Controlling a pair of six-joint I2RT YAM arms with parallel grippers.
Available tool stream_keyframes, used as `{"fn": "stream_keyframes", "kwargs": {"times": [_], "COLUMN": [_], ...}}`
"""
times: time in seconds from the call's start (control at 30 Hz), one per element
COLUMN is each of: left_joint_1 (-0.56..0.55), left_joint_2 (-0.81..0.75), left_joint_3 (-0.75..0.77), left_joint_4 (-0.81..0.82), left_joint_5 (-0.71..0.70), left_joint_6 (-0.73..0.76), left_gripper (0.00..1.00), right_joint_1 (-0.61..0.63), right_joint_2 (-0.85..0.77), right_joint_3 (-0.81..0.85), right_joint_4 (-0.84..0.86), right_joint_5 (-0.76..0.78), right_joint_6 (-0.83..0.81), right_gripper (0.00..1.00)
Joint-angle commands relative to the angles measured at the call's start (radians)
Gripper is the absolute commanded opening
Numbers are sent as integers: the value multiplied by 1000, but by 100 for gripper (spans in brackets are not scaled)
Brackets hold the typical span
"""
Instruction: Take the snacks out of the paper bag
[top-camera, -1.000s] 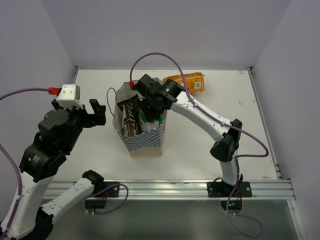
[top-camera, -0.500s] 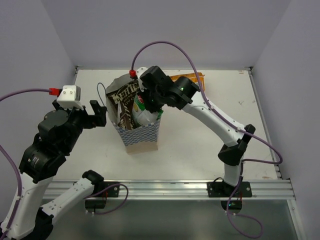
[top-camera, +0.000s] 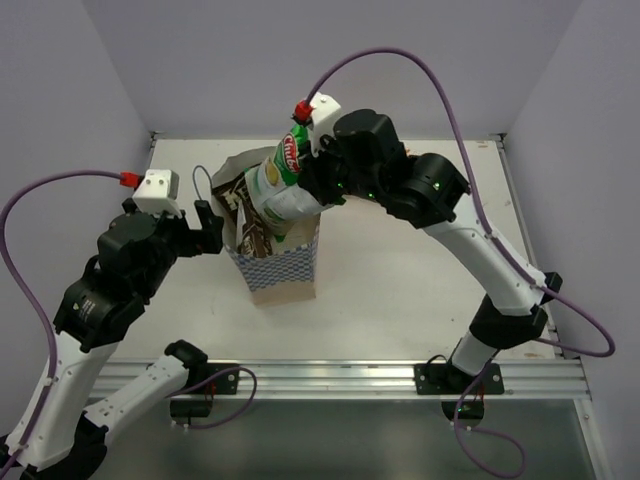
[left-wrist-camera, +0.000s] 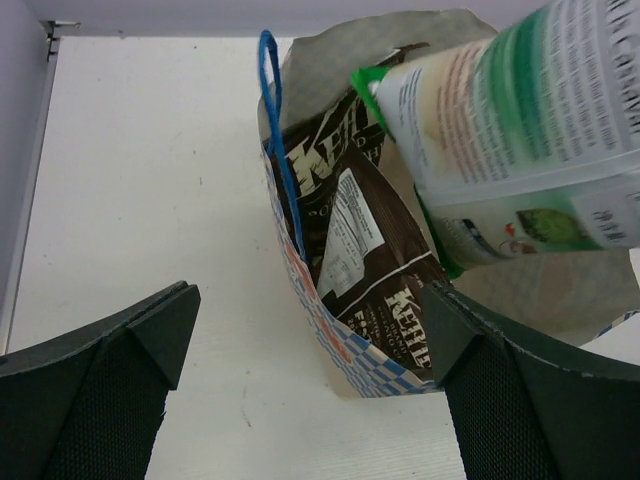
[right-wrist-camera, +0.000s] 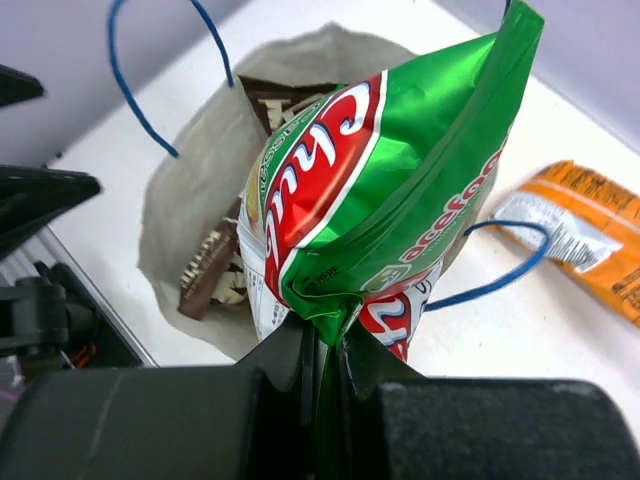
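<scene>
The paper bag stands upright left of the table's middle. My right gripper is shut on the corner of the green-and-white packet and holds it above the bag's mouth, its lower end still at the rim. In the right wrist view the gripper pinches the packet over the bag. Dark brown packets stand inside the bag. The orange packet lies on the table behind the bag. My left gripper is open and empty, just left of the bag, not touching it.
The bag's blue cord handles stick up at its left and right sides. White walls close the table at the back and both sides. A metal rail runs along the near edge.
My right gripper has risen out of the bag, pulling the green-and-white packet up with it. The bag shifted slightly. My left gripper edged a little toward the bag.
</scene>
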Motion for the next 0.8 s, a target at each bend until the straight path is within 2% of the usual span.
{"fn": "stream_keyframes", "kwargs": {"times": [0.0, 0.2, 0.3, 0.4, 0.5, 0.63, 0.77], "left_joint_1": [-1, -1, -1, -1, 1, -1, 1], "left_joint_2": [16, 19, 19, 21, 17, 16, 13], "left_joint_3": [1, 4, 7, 6, 4, -2, -13], "left_joint_4": [30, 44, 50, 54, 60, 70, 79], "left_joint_5": [-19, -50, -56, -56, -54, -44, -30], "left_joint_6": [-8, -11, -11, -12, -16, -14, -13], "left_gripper": [100, 100, 100, 100, 100, 100, 100], "right_joint_1": [8, 8, 6, -9, -111, -381, -585], "right_joint_2": [-131, -352, -452, -503, -541, -639, -705], "right_joint_3": [-10, -216, -315, -372, -437, -619, -807], "right_joint_4": [198, 547, 684, 741, 740, 732, 715], "right_joint_5": [5, 4, 98, 305, 450, 464, 452], "right_joint_6": [-31, -44, -75, -118, -83, 72, 217], "right_gripper": [0, 0, 0, 0, 0, 0, 0]}}
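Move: The right hand already holds the green snack pack over the paper bag's mouth. The clear table at the right, where it is heading, lies some 27 cm ahead, 38 cm right and 39 cm below; the orange pack lies roughly 32 cm ahead, 16 cm right and 38 cm below. The paper bag's middle is level with the hand, about 6 cm left and 27 cm below. From the left hand that clear table is about 30 cm ahead, 55 cm right and 33 cm below. Keeping the green pack's end pinched in shut fingers, the right hand draws it up some 18 cm and a little back and right off the paper bag's mouth. It then swings fast to the right and forward, sinking about 8 cm towards the clear right side of the table and ending nearly 30 cm right of its start. The wrist turns about 50 degrees clockwise as the fingertips tip up. ##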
